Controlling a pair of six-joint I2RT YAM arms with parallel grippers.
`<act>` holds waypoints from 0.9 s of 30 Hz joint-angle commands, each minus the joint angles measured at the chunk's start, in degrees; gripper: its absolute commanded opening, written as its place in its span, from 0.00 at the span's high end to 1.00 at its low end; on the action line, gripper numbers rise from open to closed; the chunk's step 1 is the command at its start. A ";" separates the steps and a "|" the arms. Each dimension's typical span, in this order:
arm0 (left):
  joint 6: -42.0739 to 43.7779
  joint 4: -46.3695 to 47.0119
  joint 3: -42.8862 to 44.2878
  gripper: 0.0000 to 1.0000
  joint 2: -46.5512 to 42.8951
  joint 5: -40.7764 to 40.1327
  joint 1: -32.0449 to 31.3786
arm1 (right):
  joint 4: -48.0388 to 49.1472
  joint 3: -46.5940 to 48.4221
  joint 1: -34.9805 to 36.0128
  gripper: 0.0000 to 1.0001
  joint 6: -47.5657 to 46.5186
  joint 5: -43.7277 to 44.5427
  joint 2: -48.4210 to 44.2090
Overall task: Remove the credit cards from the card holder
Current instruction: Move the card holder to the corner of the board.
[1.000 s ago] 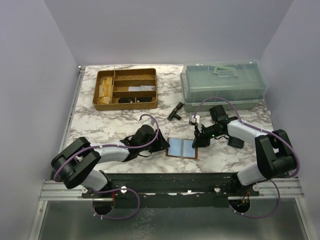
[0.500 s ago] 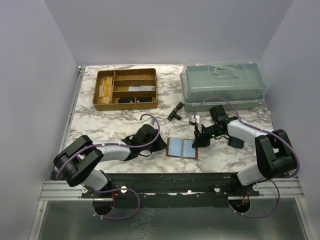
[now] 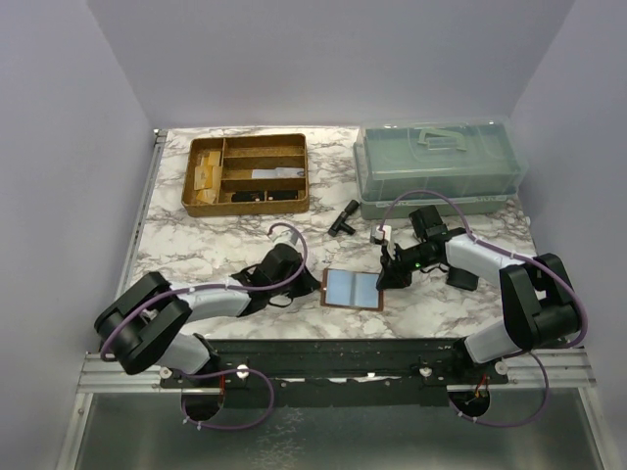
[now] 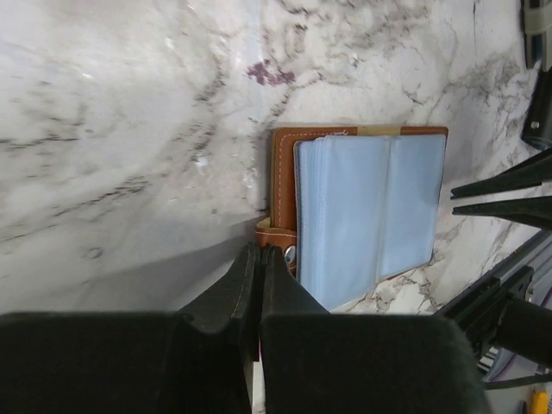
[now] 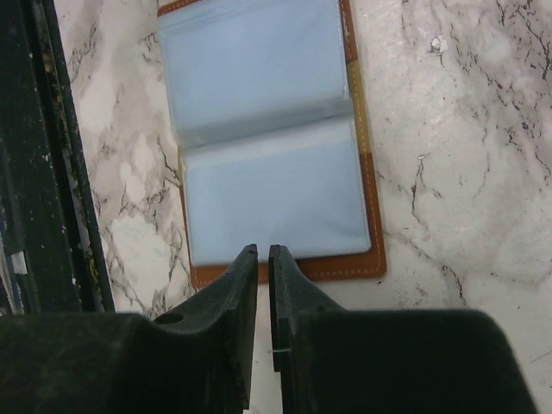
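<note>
The card holder (image 3: 353,289) lies open on the marble, brown leather with pale blue plastic sleeves facing up (image 4: 362,207) (image 5: 267,129). A thin tan strip (image 5: 361,129), perhaps a card's edge, shows beside the sleeves. My left gripper (image 3: 313,284) (image 4: 260,250) is shut, its tips against the holder's brown strap (image 4: 278,231) at the left edge. I cannot see anything pinched between them. My right gripper (image 3: 384,278) (image 5: 263,250) rests at the holder's right leather border, a narrow slit between its fingers and nothing in it. Tan flat cards (image 3: 203,171) lie in the tray.
A gold-brown divided tray (image 3: 245,206) stands at the back left and a clear lidded box (image 3: 436,171) at the back right. A small black part (image 3: 345,217) lies between them. The black base rail (image 3: 323,352) runs just in front of the holder.
My left gripper has closed from open to shut at the holder's left edge. The left arm drew back slightly and the holder shifted a little left. The right gripper stayed put.
</note>
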 commanded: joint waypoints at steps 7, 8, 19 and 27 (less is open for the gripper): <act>3.68 -23.28 -1.16 1.00 -21.49 -13.57 13.14 | -10.69 10.10 -2.06 0.62 3.94 -12.65 -1.45; 4.44 -24.66 -1.37 1.00 -23.06 -13.60 15.54 | -10.79 9.97 -2.54 0.60 3.83 -13.54 -2.09; 11.64 -29.12 1.06 1.00 -24.06 -15.44 31.29 | -10.59 9.94 -4.93 0.57 4.56 -14.34 -4.14; 5.51 -31.55 3.09 0.96 -26.34 -22.74 34.06 | -10.15 9.81 -5.64 0.57 4.94 -13.62 -5.22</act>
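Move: Held by its clasp tab at the left edge, the card holder lies open with its middle about 9 cm to the left hand's right, level with it fore and aft. The bare board in front of the wicker tray, where it is headed, lies some 17 cm left and 11 cm ahead. The tray's middle is roughly 30 cm ahead and 20 cm left, the black T-shaped tool 18 cm ahead and 7 cm right. From the right hand, the holder's middle is about 7 cm left and 1 cm back. Carrying the card holder by the tab it still pinches, the left hand sweeps about 23 cm left and some 7 cm forward towards the bare board before the tray, arching up over 5 cm and sinking back, while turning about 40 degrees counter-clockwise. The right hand rises about 8 cm clear of the holder's right edge, opening its fingers partway, then hovers. ##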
